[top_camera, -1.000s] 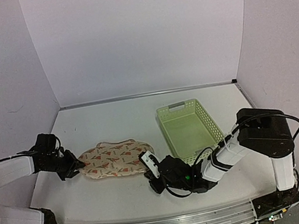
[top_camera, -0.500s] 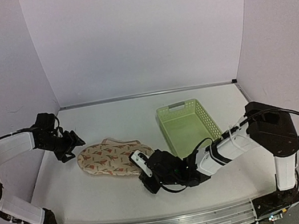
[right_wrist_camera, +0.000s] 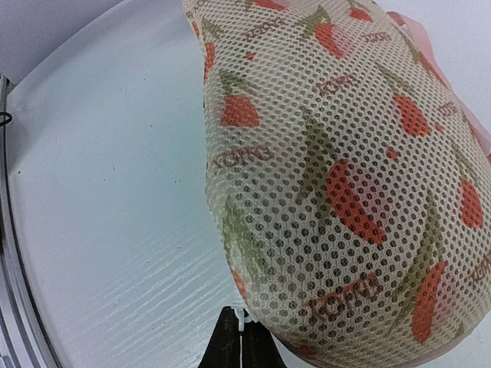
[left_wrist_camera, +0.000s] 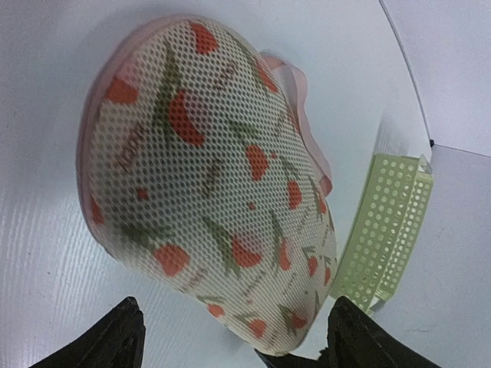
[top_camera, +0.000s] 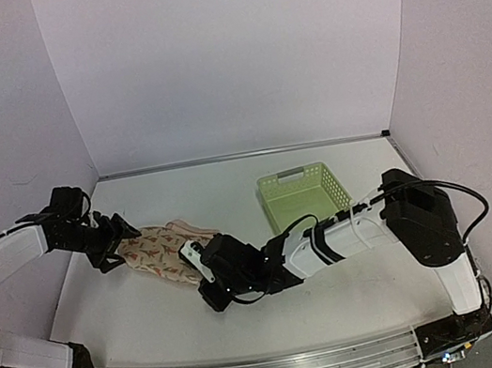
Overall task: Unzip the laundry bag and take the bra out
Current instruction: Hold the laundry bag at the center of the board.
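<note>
The laundry bag (top_camera: 158, 250) lies left of centre on the white table, cream mesh with red-and-green motifs and a pink rim. It fills the left wrist view (left_wrist_camera: 207, 169) and the right wrist view (right_wrist_camera: 345, 169). My left gripper (top_camera: 121, 242) is open at the bag's left end, and its fingers (left_wrist_camera: 126, 333) straddle the end without touching it. My right gripper (top_camera: 195, 274) is at the bag's near edge, shut (right_wrist_camera: 241, 326) on a small white zip pull. The bra is hidden.
A pale green slatted basket (top_camera: 307, 204) stands to the right of the bag, also seen in the left wrist view (left_wrist_camera: 387, 222). The right arm stretches low across the table in front of it. A back wall and side walls enclose the table.
My left gripper has opened and let go of the bag's left end. My right gripper, still shut, has travelled left along the near rim. The bag has bunched up toward the left.
</note>
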You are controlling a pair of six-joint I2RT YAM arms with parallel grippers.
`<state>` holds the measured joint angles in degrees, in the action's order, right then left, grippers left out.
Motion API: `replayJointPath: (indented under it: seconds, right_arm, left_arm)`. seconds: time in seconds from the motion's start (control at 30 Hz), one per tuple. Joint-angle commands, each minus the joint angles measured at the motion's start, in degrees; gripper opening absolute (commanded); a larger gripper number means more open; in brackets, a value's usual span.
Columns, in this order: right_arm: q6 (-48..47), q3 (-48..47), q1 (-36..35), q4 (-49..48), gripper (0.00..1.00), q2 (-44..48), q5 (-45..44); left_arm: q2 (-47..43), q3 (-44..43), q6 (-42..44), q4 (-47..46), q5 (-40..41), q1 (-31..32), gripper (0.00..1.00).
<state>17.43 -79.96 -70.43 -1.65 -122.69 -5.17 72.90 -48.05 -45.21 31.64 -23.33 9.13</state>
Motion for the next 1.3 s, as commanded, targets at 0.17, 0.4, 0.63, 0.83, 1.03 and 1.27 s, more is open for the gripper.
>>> replayJointPath:
  seconds: [0.17,0.4,0.63,0.83,1.03,1.27]
  right_arm:
    - [1.07,-11.2,0.19,6.68,0.0,-5.61,2.92]
    - [1.64,-14.89,0.34,7.36,0.0,-7.48,3.81]
    - [1.19,-17.66,0.39,7.45,0.0,-8.26,4.7]
    - [0.94,-18.11,0.39,7.45,0.0,-8.19,4.66]
    - [0.94,-18.1,0.39,7.42,0.0,-8.16,4.64]
    - [1.02,-17.73,0.39,7.45,0.0,-8.0,4.51]
  left_arm:
    - [-8.9,8.44,-10.26,-1.34,-8.31,2.48,0.83]
    - [-8.36,14.9,-19.11,-11.55,-10.08,7.51,0.78]
    - [-2.58,15.67,-20.94,-18.8,-10.32,8.28,0.74]
    - [2.5,15.23,-21.41,-23.4,-10.87,8.76,0.64]
    - [5.4,15.47,-20.87,-24.99,-11.36,9.09,0.56]
    - [6.95,15.38,-20.2,-26.31,-12.1,9.07,0.24]
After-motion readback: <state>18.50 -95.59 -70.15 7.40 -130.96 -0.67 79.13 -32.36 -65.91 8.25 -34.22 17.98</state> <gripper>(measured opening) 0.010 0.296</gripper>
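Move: The laundry bag's middle lies about 9 cm to the right of the open left hand, 3 cm back and some 7 cm below. From the shut right hand, which already pinches the bag's near right end, that middle is about 5 cm to the left and 5 cm ahead, roughly level. The green basket stands some 40 cm to the left hand's right, about 3 cm farther out and 10 cm lower. Swing the left gripper back and down, then to the right and a little forward again, ending about 7 cm right, 7 cm lower and 4 cm back, its wrist turned some 20 degrees. Close its fingers most of the way over the bag's near edge, just left of the right gripper. Keep the right fingers shut on the bag and carry its end about 4 cm left, dipping briefly on the way. ##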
